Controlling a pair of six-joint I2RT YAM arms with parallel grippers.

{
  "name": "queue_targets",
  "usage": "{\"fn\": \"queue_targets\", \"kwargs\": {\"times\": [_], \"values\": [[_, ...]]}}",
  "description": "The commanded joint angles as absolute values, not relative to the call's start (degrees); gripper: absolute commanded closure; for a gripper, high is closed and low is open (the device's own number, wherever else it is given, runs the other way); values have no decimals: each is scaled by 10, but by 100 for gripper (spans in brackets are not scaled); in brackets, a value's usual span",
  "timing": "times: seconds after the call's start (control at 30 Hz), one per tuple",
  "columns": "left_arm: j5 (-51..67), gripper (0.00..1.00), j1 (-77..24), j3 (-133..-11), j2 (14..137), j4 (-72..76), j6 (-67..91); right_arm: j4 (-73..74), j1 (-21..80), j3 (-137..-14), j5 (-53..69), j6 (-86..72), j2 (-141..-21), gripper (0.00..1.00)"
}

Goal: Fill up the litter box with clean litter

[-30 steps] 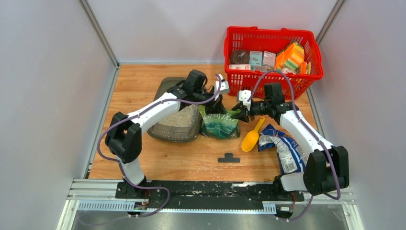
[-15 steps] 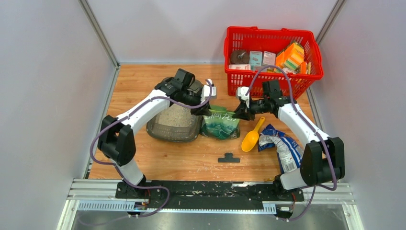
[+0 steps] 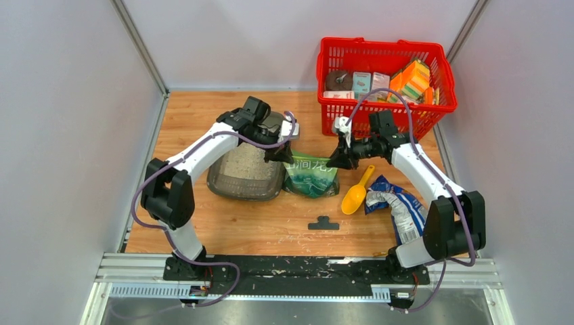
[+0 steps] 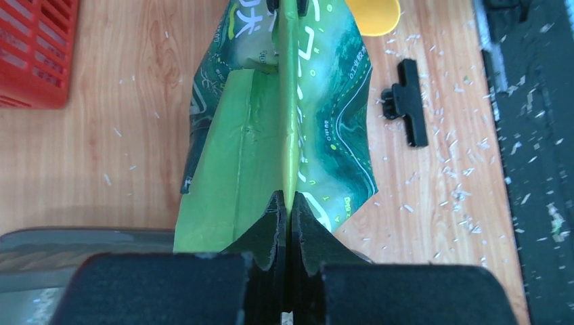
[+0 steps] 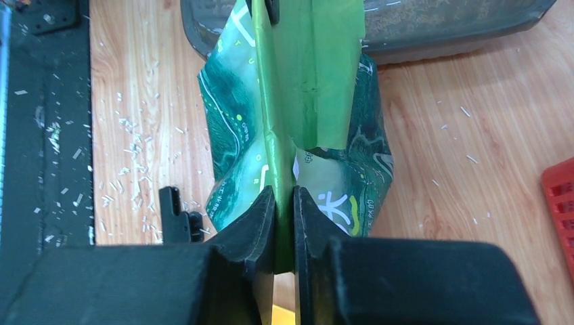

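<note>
The litter box (image 3: 233, 184), a dark grey tray, lies left of centre with pale clean litter (image 3: 247, 162) inside. Right beside it stands a green bag (image 3: 311, 177). My left gripper (image 3: 281, 155) is shut on the left end of the bag's flattened top. My right gripper (image 3: 334, 160) is shut on the right end. In the left wrist view the gripper (image 4: 290, 203) pinches the green bag's (image 4: 304, 115) seam, with the litter box rim (image 4: 74, 238) at lower left. In the right wrist view the gripper (image 5: 284, 198) clamps the bag (image 5: 304, 101), and the litter box (image 5: 460, 30) lies beyond.
A red basket (image 3: 336, 114) of boxes stands at the back right. A yellow scoop (image 3: 355, 198), a crumpled blue-and-white bag (image 3: 405, 211) and a black clip (image 3: 323, 223) lie on the wood in front. Litter grains dot the table.
My left gripper let go, shifted left and closed again on the bag's top edge. The right gripper closed onto the opposite end of that edge.
</note>
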State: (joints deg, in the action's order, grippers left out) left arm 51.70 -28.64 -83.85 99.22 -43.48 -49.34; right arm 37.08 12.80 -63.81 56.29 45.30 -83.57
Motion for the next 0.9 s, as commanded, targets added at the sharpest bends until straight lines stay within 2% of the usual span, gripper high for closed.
{"fn": "queue_targets", "kwargs": {"times": [0.0, 0.07, 0.17, 0.2, 0.3, 0.5, 0.87], "values": [[576, 100, -236, -845, 997, -492, -388, 382, 92, -665, 547, 402, -856, 99], [579, 99, -237, -837, 988, -476, -366, 382, 93, -677, 556, 396, -862, 99], [556, 77, -237, -814, 962, -378, -294, 376, 95, -694, 569, 379, -877, 99], [542, 67, -238, -802, 948, -318, -276, 376, 97, -697, 570, 382, -881, 99], [512, 55, -254, -804, 940, -236, -236, 381, 98, -707, 571, 387, -891, 99], [506, 53, -319, -912, 1001, -269, -305, 389, 100, -722, 579, 390, -908, 100], [490, 57, -398, -917, 1060, -218, -316, 371, 101, -731, 597, 360, -917, 100]]}}
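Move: The litter bag's rim is already pinched between both hands. Its right end, the left hand's next place, lies about 10 cm to that hand's right and level with it; the bag's middle is some 6 cm right, 2 cm back and 8 cm below. From the left hand the litter box sits 11 cm left and 3 cm ahead, the clip 9 cm right and 15 cm back. The right hand has that rim end in its fingers, the scoop 7 cm to its right and 8 cm back; all three are some 13 cm below. The litter bag's rim stays pinched in the right fingers, which carry it about 2 cm forward while the hand tips some 10 degrees. The left fingers open and let go of its left end, moving 3 cm forward, then lift some 6 cm and swing right along the rim, arriving about 9 cm over and sinking, still open, astride it close beside the right fingers. ##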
